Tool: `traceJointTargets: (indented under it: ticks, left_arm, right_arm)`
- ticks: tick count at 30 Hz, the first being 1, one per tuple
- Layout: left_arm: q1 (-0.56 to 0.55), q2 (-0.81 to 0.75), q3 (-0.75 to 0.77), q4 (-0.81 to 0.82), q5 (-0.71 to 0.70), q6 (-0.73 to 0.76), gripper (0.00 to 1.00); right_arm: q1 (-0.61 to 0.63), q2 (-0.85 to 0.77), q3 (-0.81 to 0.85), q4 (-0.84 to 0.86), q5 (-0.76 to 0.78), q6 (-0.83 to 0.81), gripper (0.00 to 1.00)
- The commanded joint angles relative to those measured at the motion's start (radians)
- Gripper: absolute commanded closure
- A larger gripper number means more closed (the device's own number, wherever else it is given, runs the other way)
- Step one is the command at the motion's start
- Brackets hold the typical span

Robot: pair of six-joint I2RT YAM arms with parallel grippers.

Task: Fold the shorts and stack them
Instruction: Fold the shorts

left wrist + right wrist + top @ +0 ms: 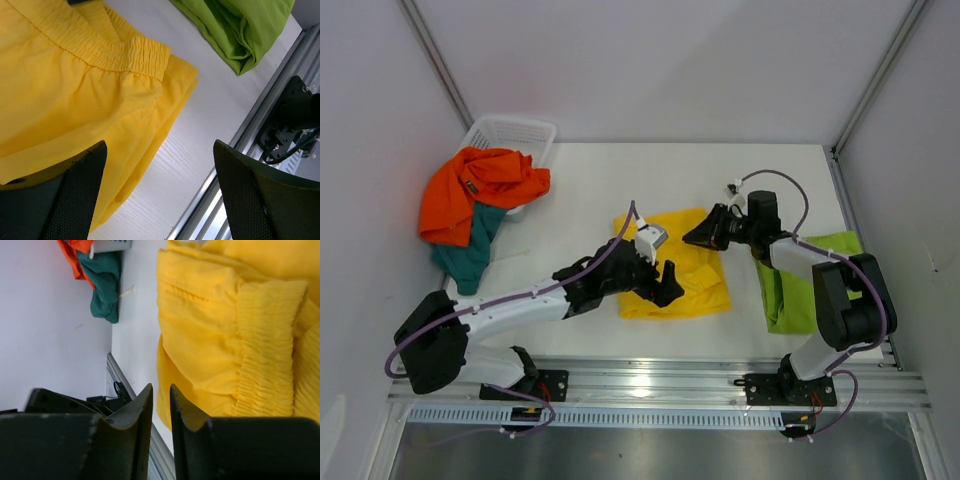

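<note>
The yellow shorts (675,275) lie folded in the middle of the table, their elastic waistband showing in the left wrist view (75,85). My left gripper (660,275) hangs open over their near edge, and nothing is between its fingers (75,195). My right gripper (705,232) is at the shorts' far right corner, its jaws only a narrow gap apart and empty (161,390). Lime green shorts (800,285) lie folded at the right. Orange shorts (480,190) are draped over the basket at the left, with teal shorts (470,250) under them.
A white mesh basket (515,135) stands in the back left corner. An aluminium rail (650,385) runs along the near table edge, close to my left gripper (160,170). Walls close in the left, the back and the right.
</note>
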Motion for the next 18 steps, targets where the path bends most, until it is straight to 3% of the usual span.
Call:
traceJointTargets:
  ticks: [1,9,14,18]
  left_arm:
    - [0.017,-0.058,0.046,-0.083,-0.053,-0.008,0.11]
    - [0.096,-0.172,0.015,-0.155,-0.044,-0.059,0.11]
    - [0.121,-0.203,0.009,-0.194,-0.070,-0.053,0.10]
    - [0.136,-0.224,0.000,-0.217,-0.092,-0.056,0.10]
  right_arm:
    - [0.018,-0.010,-0.072,-0.106,-0.012,-0.067,0.79]
    - [-0.028,0.200,-0.211,0.103,-0.102,-0.029,0.97]
    - [0.032,0.114,-0.099,-0.257,0.143,-0.196,0.97]
    - [0.043,0.079,-0.090,-0.288,0.131,-0.213,0.96]
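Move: The yellow shorts' waistband, at its near right end, lies about 6 cm back from the right hand, 1 cm to its right and some 11 cm below. The open left gripper hangs about 11 cm back and 4 cm left of the right hand, level with it, and the green shorts lie some 7 cm back and 32 cm right, 12 cm down. From the left hand that waistband end is about 5 cm ahead, 5 cm right and 11 cm below. The right hand sinks about 11 cm while drawing back some 6 cm onto the waistband end of the yellow shorts, tipping its fingers down about 20 degrees and closing from a small gap to shut, then eases forward and left a centimetre with its fingertips in contact with the waistband. Meanwhile the left hand clears away from that end, going about 5 cm left with a little rise and forward drift and turning some 10 degrees counter-clockwise, its fingers still wide open and touching nothing. ##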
